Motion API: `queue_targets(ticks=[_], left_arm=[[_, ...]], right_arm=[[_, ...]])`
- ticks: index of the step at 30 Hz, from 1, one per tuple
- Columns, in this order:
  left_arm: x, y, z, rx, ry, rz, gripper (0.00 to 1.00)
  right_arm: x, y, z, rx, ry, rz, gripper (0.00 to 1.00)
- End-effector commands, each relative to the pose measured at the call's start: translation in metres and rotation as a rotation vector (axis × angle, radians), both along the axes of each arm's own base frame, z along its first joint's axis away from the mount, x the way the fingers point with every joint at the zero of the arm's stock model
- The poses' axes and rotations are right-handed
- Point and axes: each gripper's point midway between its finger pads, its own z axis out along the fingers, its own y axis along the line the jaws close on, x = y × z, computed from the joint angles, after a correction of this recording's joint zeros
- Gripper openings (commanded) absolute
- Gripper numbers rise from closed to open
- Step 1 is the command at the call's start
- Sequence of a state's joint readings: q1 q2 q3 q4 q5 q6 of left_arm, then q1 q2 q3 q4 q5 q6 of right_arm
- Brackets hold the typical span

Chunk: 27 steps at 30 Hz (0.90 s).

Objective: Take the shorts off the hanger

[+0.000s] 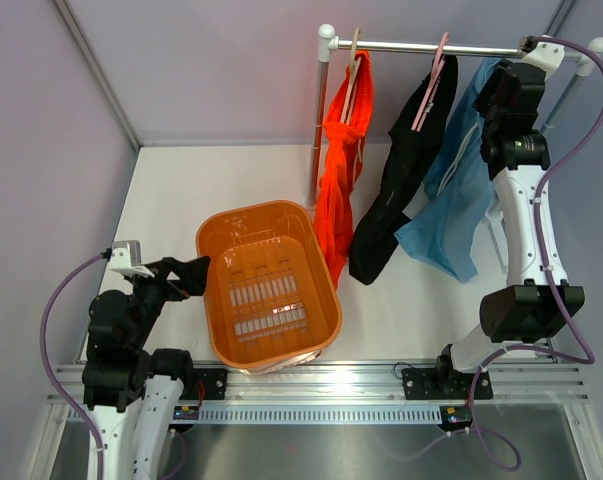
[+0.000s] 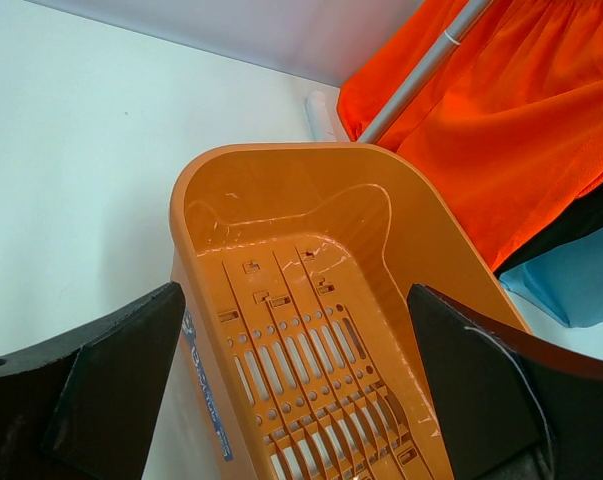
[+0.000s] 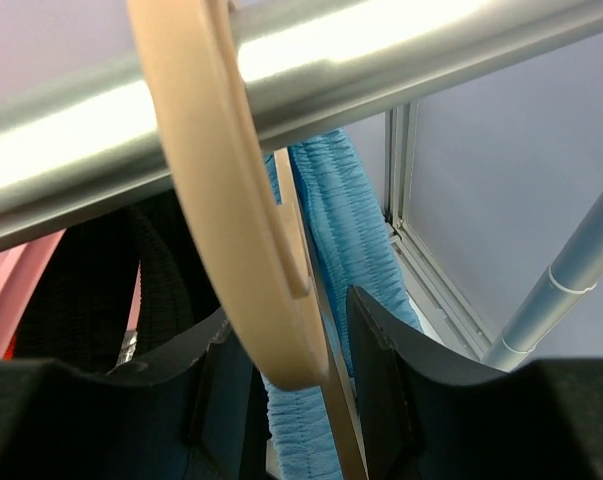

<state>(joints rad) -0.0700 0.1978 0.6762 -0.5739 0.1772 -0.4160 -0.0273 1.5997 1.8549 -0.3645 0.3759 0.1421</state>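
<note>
Three shorts hang from hangers on a metal rail (image 1: 431, 47): bright orange (image 1: 339, 180), black (image 1: 401, 190) and light blue (image 1: 459, 200). My right gripper (image 1: 503, 92) is raised to the rail at the blue shorts. In the right wrist view its fingers (image 3: 289, 308) stand open on either side of the beige hanger hook (image 3: 221, 150) and the blue waistband (image 3: 336, 210). The black shorts (image 3: 91, 300) hang just left of it on a pink hanger (image 1: 431, 85). My left gripper (image 1: 186, 275) is open and empty, raised by the basket's left rim (image 2: 296, 300).
An orange plastic basket (image 1: 221, 228) stands on the table under the rail's left end, seen close in the left wrist view (image 2: 281, 152). The rack's left post (image 1: 319, 130) and right post (image 3: 561, 290) stand near the arms. Enclosure walls close the back and sides.
</note>
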Motion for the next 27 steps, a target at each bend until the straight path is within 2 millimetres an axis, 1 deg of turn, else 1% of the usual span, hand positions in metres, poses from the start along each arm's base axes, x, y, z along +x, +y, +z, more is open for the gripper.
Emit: queue_targets(ticks=[1,3,6,7,8,9,10,12,15,17,18,19,20,21,23,24,27], left_arm=[[0.001,-0.004,0.010,-0.006,-0.051,-0.023,0.99],[0.001,-0.004,0.010,-0.006,-0.051,-0.023,0.99],[0.000,-0.004,0.011,-0.006,-0.052,-0.024,0.99],[0.000,-0.004,0.011,-0.008,-0.052,-0.024,0.99],[0.000,-0.004,0.010,-0.006,-0.051,-0.023,0.99],[0.000,-0.004,0.011,-0.008,-0.052,-0.023,0.99],[0.000,-0.004,0.011,-0.008,-0.052,-0.023,0.99],[0.000,-0.004,0.010,-0.007,-0.049,-0.024,0.99],[0.001,-0.005,0.010,-0.008,-0.050,-0.026,0.99],[0.001,-0.005,0.009,-0.006,-0.044,-0.026,0.99],[0.001,-0.005,0.009,-0.006,-0.044,-0.026,0.99],[0.002,-0.005,0.009,-0.006,-0.043,-0.026,0.99],[0.002,-0.005,0.010,-0.007,-0.046,-0.026,0.99],[0.002,-0.005,0.009,-0.007,-0.043,-0.026,0.99],[0.003,-0.005,0.009,-0.006,-0.040,-0.026,0.99],[0.003,-0.005,0.008,-0.005,-0.037,-0.027,0.99],[0.004,-0.005,0.007,-0.003,-0.031,-0.026,0.99]], right_arm=[[-0.001,-0.007,0.016,-0.016,-0.041,-0.034,0.47],[0.000,-0.008,0.017,-0.021,-0.040,-0.039,0.45],[0.000,-0.009,0.019,-0.020,-0.046,-0.043,0.30],[0.000,-0.009,0.018,-0.020,-0.040,-0.043,0.25],[-0.001,-0.009,0.024,-0.020,-0.047,-0.043,0.10],[-0.001,-0.009,0.025,-0.018,-0.048,-0.043,0.03],[-0.004,-0.010,0.026,-0.016,-0.041,-0.048,0.00],[-0.009,-0.007,0.040,-0.003,-0.073,-0.037,0.00],[-0.027,0.001,0.069,0.024,-0.145,0.000,0.00],[-0.044,0.003,0.089,0.040,-0.189,0.006,0.00],[-0.049,0.004,0.094,0.044,-0.197,0.006,0.00],[-0.061,0.004,0.103,0.049,-0.215,0.005,0.00],[-0.066,0.005,0.106,0.054,-0.225,0.007,0.00],[-0.076,0.006,0.114,0.057,-0.244,0.011,0.00],[-0.085,0.006,0.114,0.063,-0.236,0.010,0.00],[-0.093,0.008,0.117,0.065,-0.243,0.018,0.00],[-0.101,0.011,0.104,0.080,-0.203,0.033,0.00]])
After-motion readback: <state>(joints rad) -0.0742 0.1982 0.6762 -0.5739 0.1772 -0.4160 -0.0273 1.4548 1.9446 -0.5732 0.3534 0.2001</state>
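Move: The wooden hanger's hook stands right at my right fingertips, about 1 cm ahead, level and centred between the half-open fingers. The rail crosses some 2 cm ahead and 6 cm above. The blue shorts hang from this hanger, their middle roughly 2 cm ahead, 2 cm left and 22 cm down; the pink hanger is about 12 cm left and 3 cm ahead, roughly level. From my left hand, the wooden hanger lies some 30 cm ahead, 58 cm right and 16 cm up. I shut my right fingers on the wooden hanger while the hand all but holds its place, pinching it by the hook. Then, gathering speed, I draw it back about 7 cm and lift it some 5 cm, away from the rail, with the wrist nearly unturned. ##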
